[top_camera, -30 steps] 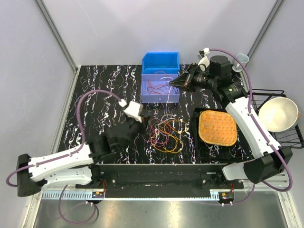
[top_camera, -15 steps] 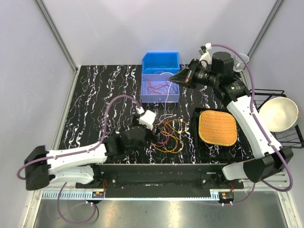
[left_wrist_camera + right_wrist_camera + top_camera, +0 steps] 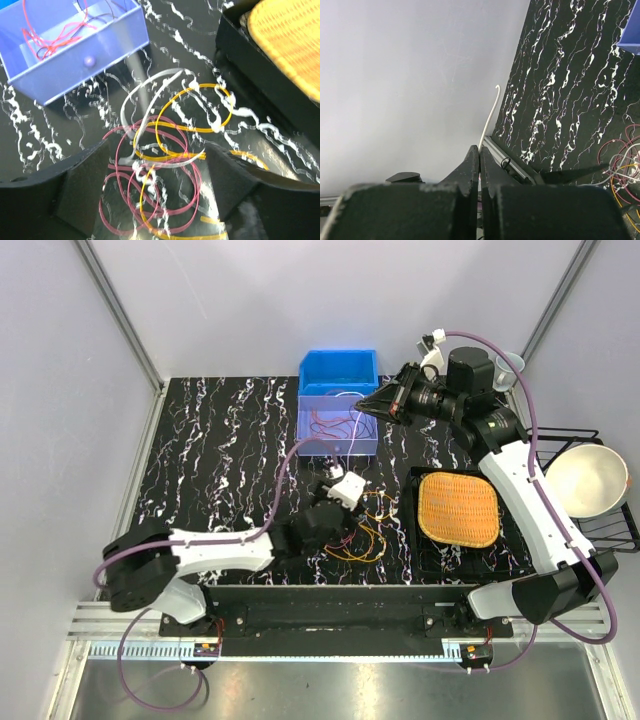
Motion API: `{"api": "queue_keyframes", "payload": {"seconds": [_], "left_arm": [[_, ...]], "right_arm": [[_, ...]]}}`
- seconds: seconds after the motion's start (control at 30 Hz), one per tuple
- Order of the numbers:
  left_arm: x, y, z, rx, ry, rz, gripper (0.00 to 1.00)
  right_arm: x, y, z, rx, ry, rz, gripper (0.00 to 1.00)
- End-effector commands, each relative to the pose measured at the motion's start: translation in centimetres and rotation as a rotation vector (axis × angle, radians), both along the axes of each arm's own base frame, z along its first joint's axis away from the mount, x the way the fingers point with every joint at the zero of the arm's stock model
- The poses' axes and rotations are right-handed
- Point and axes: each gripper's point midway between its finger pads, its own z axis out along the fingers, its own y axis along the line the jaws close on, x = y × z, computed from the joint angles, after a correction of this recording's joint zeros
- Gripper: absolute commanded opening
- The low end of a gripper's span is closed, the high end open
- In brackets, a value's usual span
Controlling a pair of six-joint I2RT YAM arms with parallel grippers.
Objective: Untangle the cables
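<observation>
The cables (image 3: 366, 531) lie as a loose tangle of pink, yellow and orange loops on the black marbled table; up close they are the cables (image 3: 165, 165). My left gripper (image 3: 352, 523) hangs over the pile's left part. In the left wrist view the left gripper (image 3: 157, 185) is open, its fingers (image 3: 82, 192) straddling pink and yellow loops without pinching them. A white cable (image 3: 136, 95) rises out of the pile toward the lavender bin. My right gripper (image 3: 363, 410) is held high over that bin. The right gripper (image 3: 480, 150) is shut on the white cable (image 3: 489, 117).
A lavender bin (image 3: 313, 445) holds several red cables (image 3: 328, 424), with a blue bin (image 3: 338, 370) behind it. An orange woven mat (image 3: 458, 508) sits in a black tray right of the pile. A white bowl (image 3: 585, 480) rests in a wire rack at the far right.
My left arm has swung right from beside the pile to over it, and its gripper has opened. The right gripper has stayed shut above the lavender bin, shifting only slightly.
</observation>
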Motion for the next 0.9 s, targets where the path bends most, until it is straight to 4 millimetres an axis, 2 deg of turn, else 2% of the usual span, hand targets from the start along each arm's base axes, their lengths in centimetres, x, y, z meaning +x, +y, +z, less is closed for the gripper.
{"api": "queue_keyframes", "payload": {"seconds": [0.0, 0.03, 0.07, 0.1, 0.13, 0.2, 0.23, 0.33, 0.37, 0.43, 0.47, 0.53, 0.57, 0.63, 0.67, 0.7, 0.77, 0.8, 0.83, 0.87], "left_arm": [[2.6, -2.5, 3.5, -0.121, -0.126, 0.076, 0.51], [2.9, -2.8, 3.9, -0.123, -0.143, 0.082, 0.38], [3.3, -3.1, 4.4, -0.143, -0.163, 0.098, 0.15], [3.6, -3.3, 3.6, -0.115, -0.158, 0.11, 0.0], [4.1, -3.7, 4.4, -0.121, -0.166, 0.129, 0.0], [4.3, -4.0, 3.8, -0.074, -0.159, 0.129, 0.0], [4.3, -4.2, 4.4, -0.082, -0.157, 0.125, 0.0], [3.5, -3.6, 4.7, -0.06, -0.124, 0.107, 0.0], [3.1, -3.1, 6.2, -0.091, -0.123, 0.104, 0.0], [2.0, -2.3, 6.5, -0.103, -0.077, 0.081, 0.0], [1.5, -1.3, 8.7, -0.154, -0.083, 0.079, 0.0], [0.1, -0.4, 9.2, -0.173, -0.033, 0.036, 0.0], [-0.7, 0.7, 11.2, -0.221, -0.04, 0.022, 0.0], [-1.8, 1.7, 11.8, -0.233, -0.001, -0.006, 0.0], [-2.4, 2.6, 13.5, -0.275, -0.007, -0.016, 0.0], [-2.8, 2.8, 14.3, -0.294, 0.005, -0.032, 0.0], [-3.5, 4.2, 15.5, -0.292, 0.015, -0.036, 0.0], [-3.6, 4.5, 16.8, -0.311, 0.011, -0.042, 0.0], [-3.9, 5.1, 17.2, -0.306, 0.012, -0.044, 0.0], [-3.9, 5.4, 18.7, -0.322, -0.001, -0.047, 0.0]], "right_arm": [[-0.9, 0.2, 2.7, 0.035, -0.046, 0.035, 0.0], [-1.0, 0.2, 2.8, 0.036, -0.044, 0.044, 0.0], [-1.1, 0.2, 2.8, 0.038, -0.043, 0.048, 0.0], [-1.1, 0.2, 2.7, 0.037, -0.039, 0.05, 0.0], [-1.0, 0.2, 2.7, 0.037, -0.036, 0.051, 0.0], [-1.0, 0.0, 2.7, 0.037, -0.034, 0.048, 0.0], [-1.0, -0.1, 2.7, 0.035, -0.035, 0.046, 0.0], [-0.6, -0.8, 2.7, 0.032, -0.041, 0.031, 0.0], [-0.1, -1.1, 2.5, 0.029, -0.04, 0.021, 0.0], [0.3, -1.6, 2.5, 0.024, -0.048, 0.015, 0.0], [0.7, -1.7, 2.1, 0.02, -0.04, 0.011, 0.0], [1.4, -2.4, 1.7, 0.012, -0.039, 0.0, 0.0], [1.7, -2.6, 1.4, 0.008, -0.035, -0.009, 0.0], [2.3, -3.0, 0.4, -0.008, -0.026, -0.027, 0.02], [2.5, -3.1, 0.1, -0.014, -0.023, -0.032, 0.07], [2.6, -3.1, -0.7, -0.025, -0.014, -0.033, 0.32], [2.8, -3.3, -1.3, -0.039, -0.009, -0.048, 0.58], [3.0, -3.6, -2.4, -0.06, 0.002, -0.072, 0.71], [3.0, -3.9, -2.4, -0.068, -0.003, -0.089, 0.76], [3.0, -4.1, -3.2, -0.085, 0.004, -0.1, 0.78]]}}
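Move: Just off the open left fingers, some 2 cm ahead and 2 cm right at their own height, hangs the white cable; from the right hand, still holding its upper part, that spot is about 25 cm down, 5 cm back and 1 cm left. Counted from the left hand, the red and yellow cables lie 3 cm back, 1 cm right and 15 cm below, the lilac box 21 cm ahead, 1 cm left, 11 cm down. Reaching about 5 cm forward and right, the left hand shuts its fingers on the hanging white cable, then lifts it some 17 cm while swinging back and left, rolling about 20 degrees so its left side dips. The right hand keeps its pinch at first, eases about 3 cm forward and 3 cm right, then opens and lets go of the cable as it starts to sink. ##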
